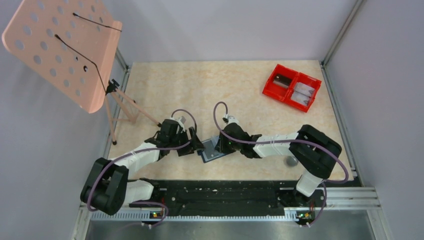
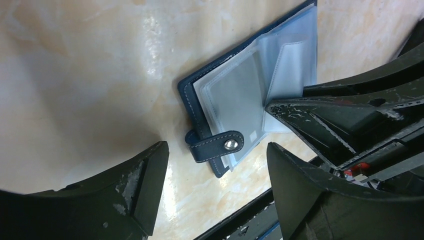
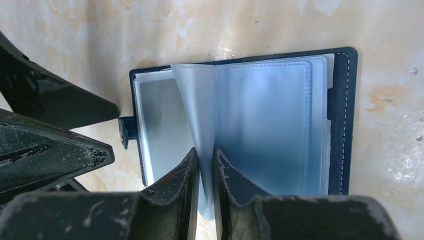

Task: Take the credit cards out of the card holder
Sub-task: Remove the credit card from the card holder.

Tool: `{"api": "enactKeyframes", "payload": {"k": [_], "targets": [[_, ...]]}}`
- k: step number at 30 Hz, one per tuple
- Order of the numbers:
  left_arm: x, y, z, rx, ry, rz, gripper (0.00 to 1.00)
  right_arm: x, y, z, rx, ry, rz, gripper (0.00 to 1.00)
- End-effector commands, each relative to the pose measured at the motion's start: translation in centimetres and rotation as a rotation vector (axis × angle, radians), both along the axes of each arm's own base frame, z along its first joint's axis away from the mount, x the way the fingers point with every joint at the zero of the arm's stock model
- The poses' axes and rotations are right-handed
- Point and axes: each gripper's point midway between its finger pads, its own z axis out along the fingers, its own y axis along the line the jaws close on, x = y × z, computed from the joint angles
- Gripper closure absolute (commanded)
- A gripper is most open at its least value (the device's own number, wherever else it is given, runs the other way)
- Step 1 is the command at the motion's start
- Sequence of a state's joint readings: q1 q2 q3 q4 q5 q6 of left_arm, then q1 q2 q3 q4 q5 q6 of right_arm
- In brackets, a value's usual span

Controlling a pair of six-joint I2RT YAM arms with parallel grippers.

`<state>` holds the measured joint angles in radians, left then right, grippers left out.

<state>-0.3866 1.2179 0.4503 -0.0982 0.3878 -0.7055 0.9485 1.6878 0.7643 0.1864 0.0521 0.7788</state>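
Note:
The card holder (image 1: 211, 151) lies open on the table between my two grippers, navy cover down, pale clear sleeves (image 3: 265, 120) facing up. My right gripper (image 3: 205, 156) is shut on one sleeve leaf (image 3: 197, 110), which it holds upright off the stack. My left gripper (image 2: 216, 165) stands open just beside the snap strap (image 2: 220, 145), touching nothing. The sleeves (image 2: 235, 95) look pale grey, and I cannot tell whether a credit card sits inside the pinched one. Flat dark and pale grey credit cards (image 1: 304, 93) lie in the red bin.
The red two-compartment bin (image 1: 292, 87) stands at the back right. A grey ball (image 1: 290, 161) rests by the right arm's base. A pink perforated stand (image 1: 65, 47) on thin legs occupies the back left. The black rail (image 1: 220, 192) runs along the near edge.

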Motion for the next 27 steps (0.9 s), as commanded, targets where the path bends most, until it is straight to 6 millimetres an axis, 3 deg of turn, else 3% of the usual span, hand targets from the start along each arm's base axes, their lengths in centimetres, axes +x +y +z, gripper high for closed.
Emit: {"api": "enactKeyframes", "payload": {"k": [1,4,8,11,14,21,27], "targets": [[0.8,-1.0,0.2,-0.049,-0.022,-0.024,0.22,0.3,0.2,1.4,0.106,0.008,-0.020,0.85],[0.9,-1.3,-0.1,-0.060,-0.015,-0.025,0.25,-0.1,0.4,1.4,0.131,0.030,-0.002,0.85],[0.8,-2.1,0.2,-0.110,-0.004,-0.044,0.43,-0.2,0.3,1.2,0.151,0.047,-0.003,0.84],[0.8,-2.0,0.5,-0.105,-0.002,-0.038,0.77,-0.2,0.1,1.4,0.151,0.048,-0.002,0.78],[0.9,-1.9,1.5,-0.104,-0.031,-0.050,1.00,0.1,-0.3,1.7,0.120,0.028,0.000,0.67],[1.4,-2.7,4.3,-0.153,-0.106,-0.087,1.00,1.7,-2.7,2.7,-0.010,-0.062,-0.059,0.59],[0.9,-2.3,4.0,-0.141,-0.084,-0.070,1.00,3.2,-5.2,3.6,-0.141,-0.140,-0.096,0.57]]}}
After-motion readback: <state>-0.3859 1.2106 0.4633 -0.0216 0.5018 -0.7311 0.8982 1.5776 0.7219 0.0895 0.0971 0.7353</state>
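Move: Just below the left fingertips, the holder's snap strap lies about 2 cm to the right, 1 cm back and 2 cm down; the open card holder's middle is some 8 cm to the right, level fore and aft and 3 cm below. For the right hand, whose fingers stand on the raised clear sleeve, the holder's middle is about 1 cm ahead, 1 cm right and 1 cm down, and the strap is 6 cm left, 2 cm back and 1 cm down. Closing beside the strap, the left fingers go from wide open to fully shut while the hand edges about 1 cm right and slightly down, then it lifts some 3 cm, still easing right, with nothing between them. The right hand tilts a little in place, spreads its nearly shut fingers around the clear sleeve, then sweeps about 4 cm right, with a slight forward drift and rise, tilting back. ##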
